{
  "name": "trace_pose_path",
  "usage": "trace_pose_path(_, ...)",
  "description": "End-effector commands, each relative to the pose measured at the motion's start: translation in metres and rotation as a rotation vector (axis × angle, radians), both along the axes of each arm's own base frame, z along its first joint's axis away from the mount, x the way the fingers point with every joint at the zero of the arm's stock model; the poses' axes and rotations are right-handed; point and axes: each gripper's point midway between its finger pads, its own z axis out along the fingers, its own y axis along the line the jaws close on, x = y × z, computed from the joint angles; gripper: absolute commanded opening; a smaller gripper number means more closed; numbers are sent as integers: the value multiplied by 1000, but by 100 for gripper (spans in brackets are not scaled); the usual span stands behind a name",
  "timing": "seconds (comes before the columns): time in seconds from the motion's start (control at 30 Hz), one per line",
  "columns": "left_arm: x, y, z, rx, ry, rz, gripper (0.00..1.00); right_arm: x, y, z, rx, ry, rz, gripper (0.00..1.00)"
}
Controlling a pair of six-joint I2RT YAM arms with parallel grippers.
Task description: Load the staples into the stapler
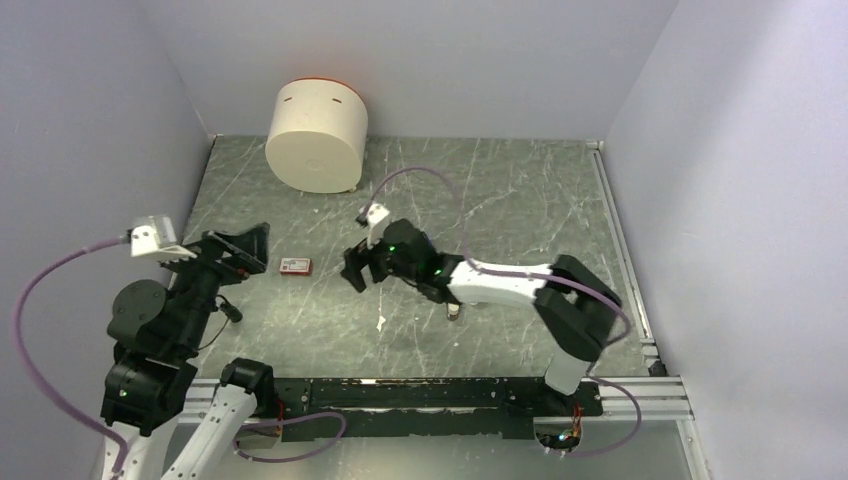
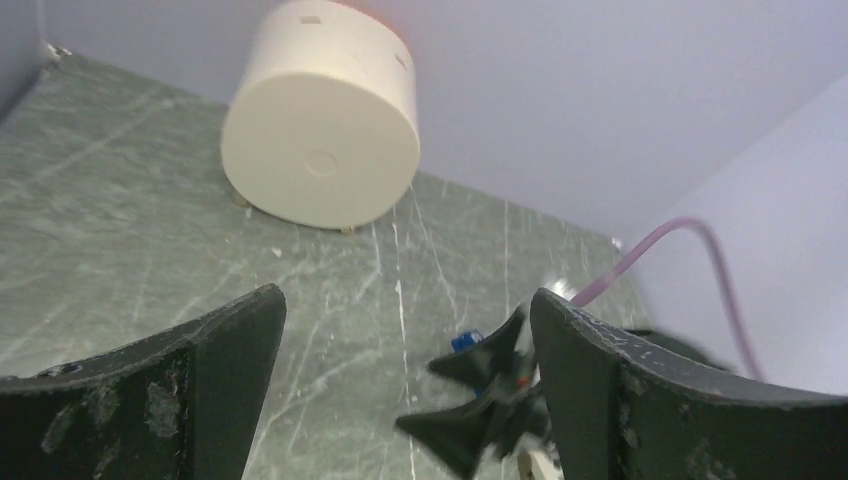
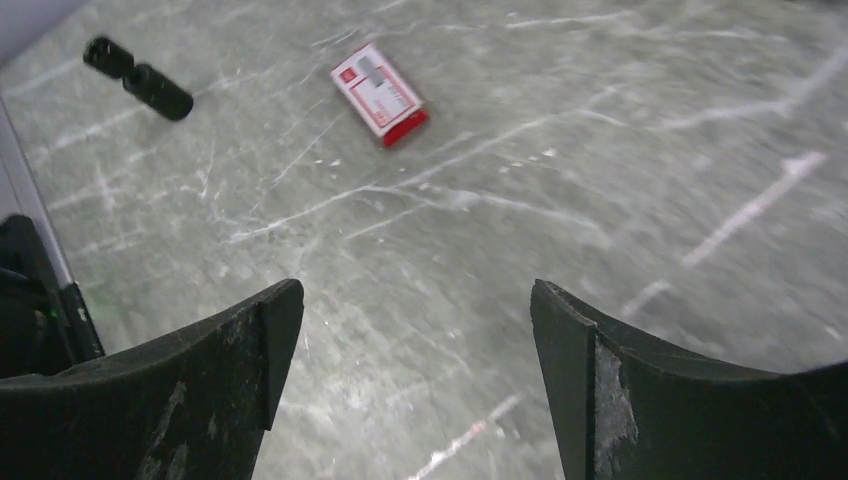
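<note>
The staples' flat red box with a white label (image 1: 296, 265) lies on the green-grey tabletop between my two grippers; the right wrist view has the box (image 3: 380, 93) ahead and to the left. My left gripper (image 1: 258, 250) hangs open just left of it, nothing between its fingers (image 2: 405, 330). My right gripper (image 1: 355, 268) is open and empty to the right of the box, over bare table (image 3: 415, 330). A small blue piece (image 2: 463, 341) of the stapler peeks out behind the right arm and its pale end in front of it; from above the stapler's middle is hidden.
A large cream cylinder (image 1: 316, 135) lies on its side at the back left. A small black cylinder (image 1: 232, 312) lies near the left arm, seen as a black cylinder (image 3: 137, 75) from the right wrist. A tiny white scrap (image 1: 381, 322) lies mid-table. Walls close in on three sides.
</note>
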Motion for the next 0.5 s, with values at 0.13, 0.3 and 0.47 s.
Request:
trace_pose_path(0.13,-7,26,42,46,2,126,97,18,98,-11,50,-212,176,86)
trace_pose_path(0.3,-3,14,37,70,53,58,97,38,137,-43,-61,-153,159,85)
trace_pose_path(0.47,-1,1,43,59,31,-8,97,36,155,-65,-124,-197,224,88)
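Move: The red-and-white staples box lies some 17 cm to the right hand's left, about 6 cm ahead and 13 cm below it. The blue stapler, partly hidden under the arm, is about 16 cm to that hand's right and 6 cm ahead; the black knob lies some 16 cm left of the box and 11 cm nearer the bases. From the left hand, high up, the box is about 13 cm ahead, 2 cm left and 35 cm below. The open right hand sweeps about 15 cm left towards the staples box, sinking some 4 cm early on, then levelling out and edging about 4 cm forward while its fingers swing roughly 10 degrees counter-clockwise, and it slows with the box just beyond and below the fingertips, still untouched. The empty left hand, also open, lifts about 6 cm clear of the table and then settles back by a couple of centimetres. ##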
